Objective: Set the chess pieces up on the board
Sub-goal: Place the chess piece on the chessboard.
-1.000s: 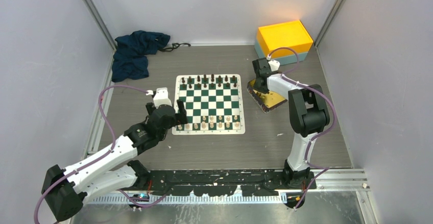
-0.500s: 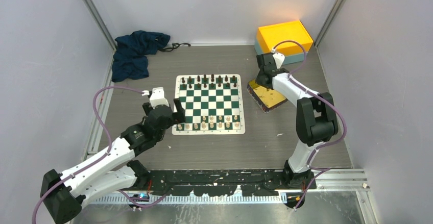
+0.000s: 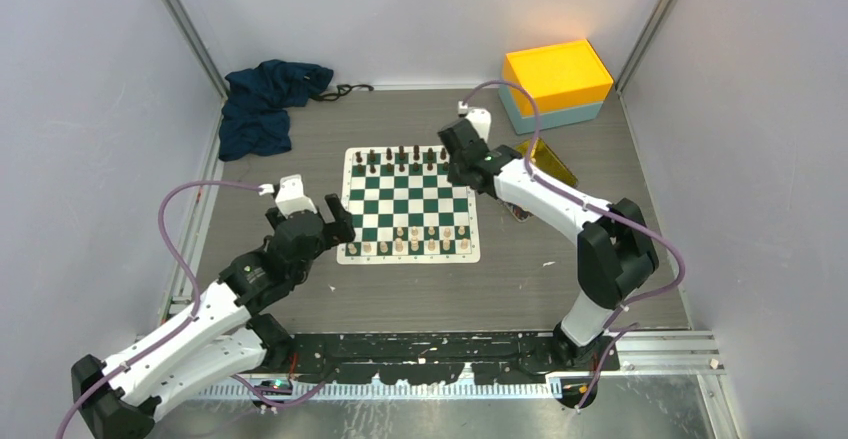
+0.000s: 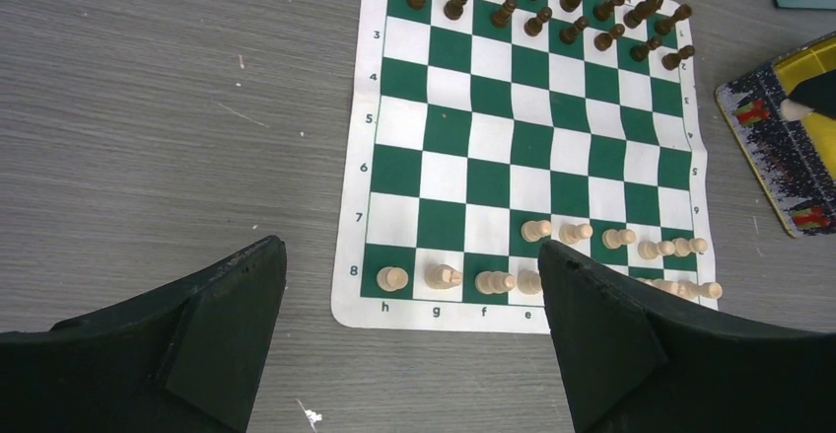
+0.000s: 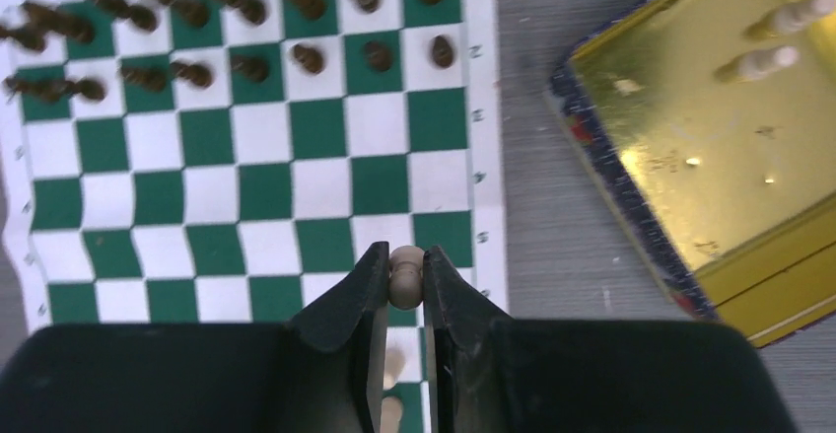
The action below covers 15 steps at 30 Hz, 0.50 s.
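Note:
The board (image 3: 408, 204) is a green and white mat in the middle of the table. Black figures (image 3: 410, 157) fill its two far rows. Cream chess pieces (image 4: 493, 282) stand on its two near rows, and the left squares of the second row are bare. My right gripper (image 5: 404, 260) hovers over the board's right side, shut on a cream pawn (image 5: 405, 277). Two more cream pieces (image 5: 779, 43) lie in the gold tray (image 5: 690, 157). My left gripper (image 4: 411, 251) is open and holds nothing, just off the board's near left corner.
The gold tray (image 3: 548, 164) lies to the right of the board. A yellow box on a teal box (image 3: 557, 74) sits at the back right. A dark blue cloth (image 3: 265, 104) is bunched at the back left. Walls close in both sides.
My right arm has swung left from the gold tray to above the board's right side, with the pawn between its fingers. My left arm has drawn back slightly toward the near left.

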Each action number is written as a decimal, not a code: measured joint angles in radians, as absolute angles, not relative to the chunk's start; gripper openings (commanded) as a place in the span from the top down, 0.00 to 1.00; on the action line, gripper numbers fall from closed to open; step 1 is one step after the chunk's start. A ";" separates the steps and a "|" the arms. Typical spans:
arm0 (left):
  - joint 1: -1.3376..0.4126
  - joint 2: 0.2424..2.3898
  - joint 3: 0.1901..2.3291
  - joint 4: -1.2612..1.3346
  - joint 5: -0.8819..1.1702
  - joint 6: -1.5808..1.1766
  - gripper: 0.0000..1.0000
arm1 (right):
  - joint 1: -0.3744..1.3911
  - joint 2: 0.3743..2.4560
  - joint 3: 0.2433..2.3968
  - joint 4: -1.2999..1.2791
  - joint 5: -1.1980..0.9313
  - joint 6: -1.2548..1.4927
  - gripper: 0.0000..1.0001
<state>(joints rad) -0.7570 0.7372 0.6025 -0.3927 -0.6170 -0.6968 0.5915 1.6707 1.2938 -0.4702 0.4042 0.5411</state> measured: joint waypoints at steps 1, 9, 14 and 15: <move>-0.757 0.727 0.603 -0.400 -0.617 -0.701 0.01 | 0.618 1.671 1.301 -0.478 0.409 0.541 1.00; -0.757 0.651 0.602 -0.464 -0.617 -0.732 0.01 | 0.828 1.730 1.385 -0.508 0.440 0.544 0.99; -0.757 0.612 0.602 -0.498 -0.617 -0.744 0.01 | 0.930 1.838 1.457 -0.523 0.460 0.544 1.00; -0.757 0.607 0.602 -0.503 -0.617 -0.746 0.01 | 0.944 1.858 1.472 -0.528 0.463 0.544 0.99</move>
<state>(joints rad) -0.7570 0.6071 0.6022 -0.5026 -0.6174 -0.7460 0.9443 1.8580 1.4715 -0.5282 0.4625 0.5438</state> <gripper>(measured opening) 0.989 0.219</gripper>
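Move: The right gripper holds a pale piece above the board's right edge. Its likely goal, the first empty square of the pale pawn row, lies about 17 cm left, 8 cm back and 12 cm below. The end pawn stands 13 cm left and 8 cm back; the back-row piece behind the square stands 17 cm left and 12 cm back. From the left hand, that square is some 10 cm right, 4 cm ahead and 16 cm down. Swing the right gripper quickly left across the board, about 14 cm, drawing back some 6.5 cm towards the gap beside the pale pawns. Let it rise slightly, then begin sinking, and turn it nearly 20 degrees counter-clockwise. Keep the piece pinched. Ease the open left gripper about 2.5 cm back, left and up, away from the board. ##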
